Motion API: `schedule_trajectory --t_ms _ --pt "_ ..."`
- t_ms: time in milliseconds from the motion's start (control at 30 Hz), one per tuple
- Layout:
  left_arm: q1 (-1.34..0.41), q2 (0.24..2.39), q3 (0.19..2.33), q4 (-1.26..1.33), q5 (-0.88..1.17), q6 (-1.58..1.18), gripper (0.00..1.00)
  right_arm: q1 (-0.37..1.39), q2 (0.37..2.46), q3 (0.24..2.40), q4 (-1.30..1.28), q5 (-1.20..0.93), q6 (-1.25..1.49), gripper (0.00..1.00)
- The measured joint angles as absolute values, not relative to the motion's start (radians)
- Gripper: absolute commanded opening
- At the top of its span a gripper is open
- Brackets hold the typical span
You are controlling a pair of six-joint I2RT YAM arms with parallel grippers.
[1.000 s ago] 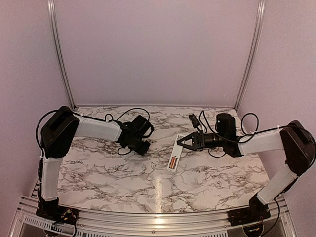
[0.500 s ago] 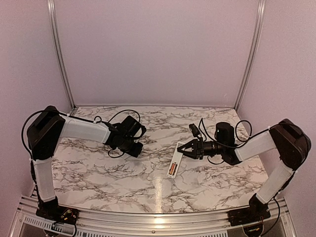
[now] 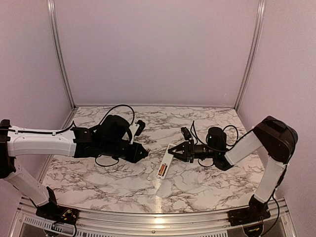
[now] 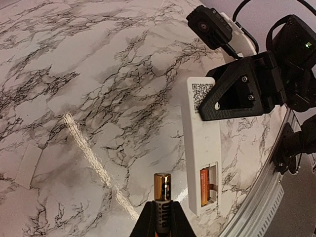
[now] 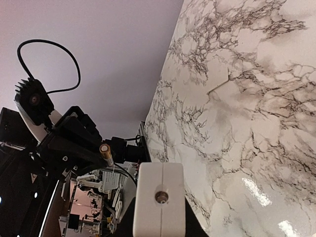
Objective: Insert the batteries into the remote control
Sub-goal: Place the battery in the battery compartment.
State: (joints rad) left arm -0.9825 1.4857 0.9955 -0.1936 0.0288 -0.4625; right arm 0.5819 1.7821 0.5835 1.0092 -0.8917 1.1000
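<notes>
The white remote control point(image 3: 164, 164) is back-up in the air over mid-table, its far end held in my shut right gripper point(image 3: 174, 150). Its open slot holds one orange battery point(image 4: 204, 186), with the bay beside it empty. In the left wrist view the remote control point(image 4: 201, 143) runs lengthwise, with the right gripper's black fingers point(image 4: 237, 94) over its QR-code end. My left gripper point(image 4: 162, 219) is shut on a second battery point(image 4: 162, 195), gold end forward, just left of the slot and apart from it. The right wrist view shows the remote's end point(image 5: 159, 190) and the held battery point(image 5: 105, 153) beyond.
Marble tabletop point(image 3: 113, 177) with a metal rail point(image 3: 148, 219) along the near edge. Pale walls stand behind and at both sides. The right arm's wrist camera point(image 4: 210, 25) and cables point(image 3: 197, 129) hang over the remote's far end.
My left arm has stretched out and up, bringing its battery close to the remote. The right gripper has shifted the remote left and nearer. The left jaws closed a little tighter.
</notes>
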Motion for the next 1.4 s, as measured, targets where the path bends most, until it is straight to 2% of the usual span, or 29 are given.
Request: schedule_trajectory --t_ms 433,1400 --pt "-1.099 1.512 1.059 -0.254 0.028 -0.555 0.00 0.624 1.835 0.606 1.097 -0.815 1.179 0.00" --pt "-1.144 1.694 1.208 -0.432 -0.019 -0.583 0.00 0.643 1.866 0.621 1.138 -0.770 1.227 0.00"
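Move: The empty slot in the remote's battery compartment lies about 6 cm back, 7 cm to the right and 5 cm below the left hand, which already holds the battery. The loaded battery fills the compartment's other side, about 1 cm to the left of the slot. The remote's held end is some 10 cm right and 2 cm ahead of the left hand, about 3 cm lower. From the right hand the slot lies roughly 7 cm back, 5 cm left and slightly below. The battery, still pinched in the left fingers, travels back and to the right towards the empty slot, about 5 cm back and 4 cm right. It then goes down some 4 cm as the wrist tips the fingers roughly 10–15 degrees steeper, bringing its gold tip in beside the loaded battery, up to the spring. The right hand keeps its grip on the remote and shifts it about 2 cm left to meet the battery. ##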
